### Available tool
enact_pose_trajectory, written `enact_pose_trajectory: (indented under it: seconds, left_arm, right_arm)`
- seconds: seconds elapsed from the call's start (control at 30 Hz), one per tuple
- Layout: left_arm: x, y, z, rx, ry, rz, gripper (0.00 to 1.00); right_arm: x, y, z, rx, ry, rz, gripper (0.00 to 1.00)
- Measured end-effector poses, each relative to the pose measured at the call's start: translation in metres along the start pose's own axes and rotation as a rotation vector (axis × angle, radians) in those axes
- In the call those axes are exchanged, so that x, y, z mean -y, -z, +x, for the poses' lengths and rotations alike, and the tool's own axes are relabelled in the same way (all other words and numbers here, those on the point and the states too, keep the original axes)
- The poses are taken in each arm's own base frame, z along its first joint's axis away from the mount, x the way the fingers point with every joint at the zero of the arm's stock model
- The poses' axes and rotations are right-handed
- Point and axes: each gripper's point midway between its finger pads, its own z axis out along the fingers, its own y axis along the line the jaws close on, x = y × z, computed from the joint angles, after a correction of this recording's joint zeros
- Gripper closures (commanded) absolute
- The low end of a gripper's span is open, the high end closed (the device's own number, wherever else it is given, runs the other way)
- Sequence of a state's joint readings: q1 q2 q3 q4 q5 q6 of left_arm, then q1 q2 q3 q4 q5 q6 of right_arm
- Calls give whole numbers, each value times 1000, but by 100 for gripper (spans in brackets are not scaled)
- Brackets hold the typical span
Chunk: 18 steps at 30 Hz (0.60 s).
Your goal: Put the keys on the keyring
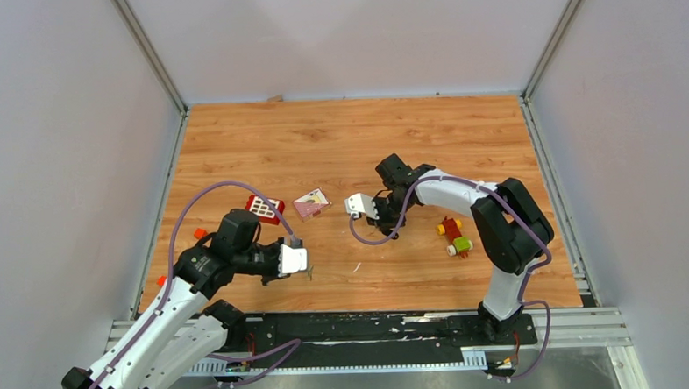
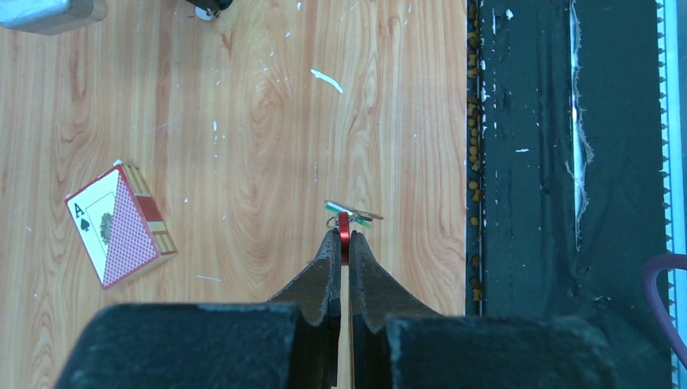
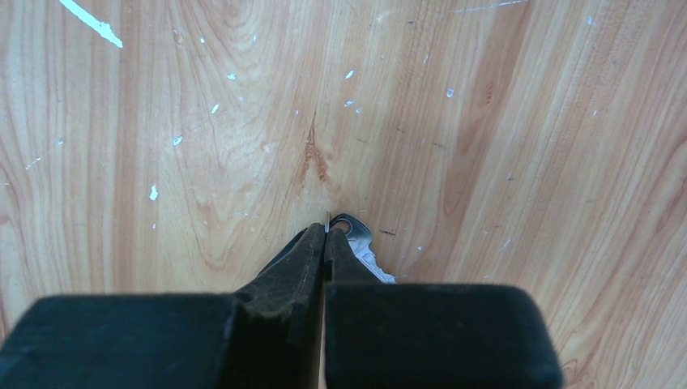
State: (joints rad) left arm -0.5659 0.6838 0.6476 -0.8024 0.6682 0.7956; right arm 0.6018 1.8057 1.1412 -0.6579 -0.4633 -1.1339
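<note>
My left gripper (image 2: 343, 237) is shut on the red keyring (image 2: 343, 223), held edge-on well above the wood near the table's front edge. A green-headed key (image 2: 355, 215) with thin metal parts hangs at the ring's tip. In the top view the left gripper (image 1: 298, 260) is at front left of centre. My right gripper (image 3: 326, 232) is shut on the thin wire loop of a black-headed key (image 3: 362, 248), whose blade lies along the right finger. In the top view the right gripper (image 1: 360, 205) is at mid-table. The black key head shows at the fingertips.
A red box with white squares (image 1: 264, 208) and a playing-card box (image 1: 312, 204) lie between the arms; the card box also shows in the left wrist view (image 2: 117, 223). A red-yellow-green toy block cluster (image 1: 453, 234) lies at the right. The black front rail (image 2: 526, 162) is just in front of the left gripper.
</note>
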Motion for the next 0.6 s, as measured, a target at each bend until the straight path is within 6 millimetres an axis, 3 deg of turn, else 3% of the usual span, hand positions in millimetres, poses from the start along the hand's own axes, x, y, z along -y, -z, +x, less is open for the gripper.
enact_pose_trajectory:
  seconds: [0.23,0.5,0.6]
  left_arm:
    - [-3,-3,1,-4,0,4,100]
    - [-10,-15,3,-7,16,34,100]
    - [-16,-18,-5,11,14,44,100]
  right_arm:
    - [-1,12,-12,39,-21,25,100]
    - [-2,63,-52,164,-10,135,100]
    - [-4,78,-64,203,-11,162,100]
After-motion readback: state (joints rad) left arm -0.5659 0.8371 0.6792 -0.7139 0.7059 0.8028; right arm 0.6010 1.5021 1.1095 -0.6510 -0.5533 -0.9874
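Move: The right hand's shut fingers already pinch the key at the table top. The keyring, held with a key in the left hand, lies about 14 cm back, 16 cm to the left and 12 cm above. From the right hand, the card box is some 17 cm left and 10 cm farther out; the toy car stands level, about 17 cm right. From the left hand, the right hand's key is roughly 14 cm ahead, 16 cm right and 12 cm lower. Straight up after a brief pause, gathering speed, the right hand lifts its pinched key about 9.5 cm off the table, drifting slightly back and left towards the keyring, while its down-pointing fingers swing some 15 degrees outward to the left. The left hand keeps its shut grip on the keyring and eases forward and right by about 2.5 cm, dipping slightly before rising again. ##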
